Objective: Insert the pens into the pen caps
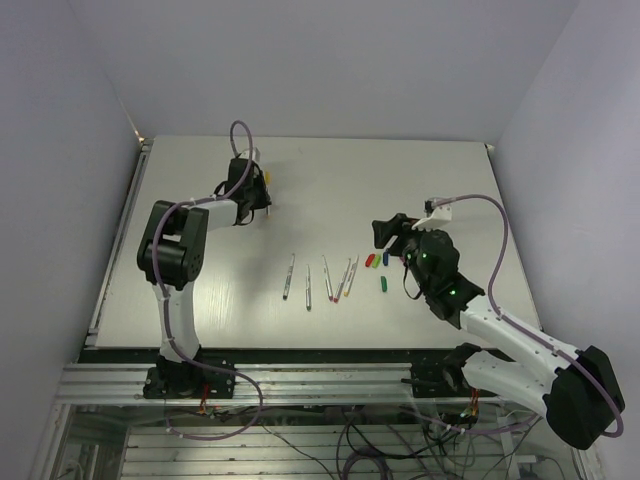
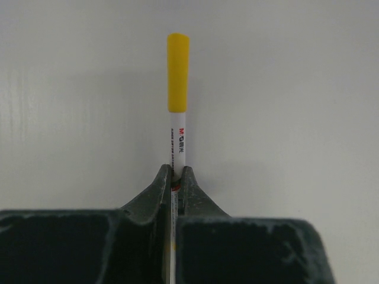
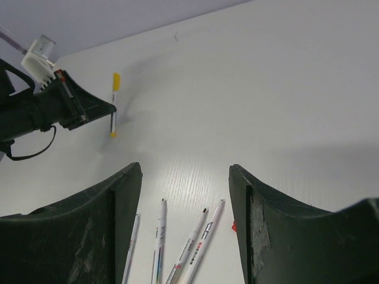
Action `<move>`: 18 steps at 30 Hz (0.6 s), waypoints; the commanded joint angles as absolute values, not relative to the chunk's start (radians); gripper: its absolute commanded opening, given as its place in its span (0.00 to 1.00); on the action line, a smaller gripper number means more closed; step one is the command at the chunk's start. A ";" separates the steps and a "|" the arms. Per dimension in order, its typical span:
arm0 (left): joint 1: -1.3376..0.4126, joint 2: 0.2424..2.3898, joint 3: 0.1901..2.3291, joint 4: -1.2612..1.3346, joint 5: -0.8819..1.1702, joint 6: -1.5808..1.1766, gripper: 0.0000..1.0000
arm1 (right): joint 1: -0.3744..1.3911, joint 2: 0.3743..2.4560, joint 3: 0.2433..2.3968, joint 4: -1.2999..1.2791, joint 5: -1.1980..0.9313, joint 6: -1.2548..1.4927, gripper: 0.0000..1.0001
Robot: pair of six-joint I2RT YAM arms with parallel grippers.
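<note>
My left gripper (image 2: 176,171) is shut on a white pen (image 2: 177,148) that wears a yellow cap (image 2: 177,71) on its far end. It holds this pen above the far left of the table (image 1: 200,290); the right wrist view shows the same capped pen (image 3: 115,100) upright. Several uncapped pens (image 1: 308,285) lie side by side at mid-table, also seen as pens (image 3: 192,248) under my right gripper. Loose pen caps sit just right of them, among them a red cap (image 1: 370,261) and a green cap (image 1: 385,284). My right gripper (image 3: 185,171) hangs open and empty over the caps (image 1: 385,235).
The white table is walled at the back and on both sides. Its front edge meets an aluminium rail (image 1: 300,380) where both arm bases are bolted. A sliver of the red cap (image 3: 234,225) shows beside my right finger.
</note>
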State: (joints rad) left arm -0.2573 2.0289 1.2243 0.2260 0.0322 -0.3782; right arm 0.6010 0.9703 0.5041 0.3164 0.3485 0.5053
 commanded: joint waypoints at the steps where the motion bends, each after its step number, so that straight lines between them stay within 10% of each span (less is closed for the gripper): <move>1: -0.250 2.081 1.290 0.159 0.008 -0.386 0.07 | 0.595 0.948 0.482 0.302 0.359 0.528 0.61; 10: -0.249 2.152 1.348 0.114 -0.045 -0.390 0.20 | 0.596 0.948 0.463 0.298 0.351 0.545 0.60; 18: -0.247 2.116 1.336 0.123 -0.059 -0.401 0.53 | 0.596 0.953 0.463 0.296 0.357 0.541 0.61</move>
State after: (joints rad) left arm -0.2554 2.1292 1.3319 0.1627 -0.0208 -0.4011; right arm 0.6010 0.9615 0.4690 0.3000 0.3481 0.5392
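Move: The left hand, already gripping the yellow-capped pen, is taking the pen to bare table about 2 cm ahead and 3 cm below. The nearest loose pen lies some 23 cm back and 7 cm to the right; two others are about 25 cm back and 12 cm right, and 22 cm back and 17 cm right. From the right hand, the put-down spot is about 21 cm ahead, 28 cm left and 18 cm lower. The left hand lowers the capped pen about 2 cm, edging forward, then opens its fingers and lets go. ##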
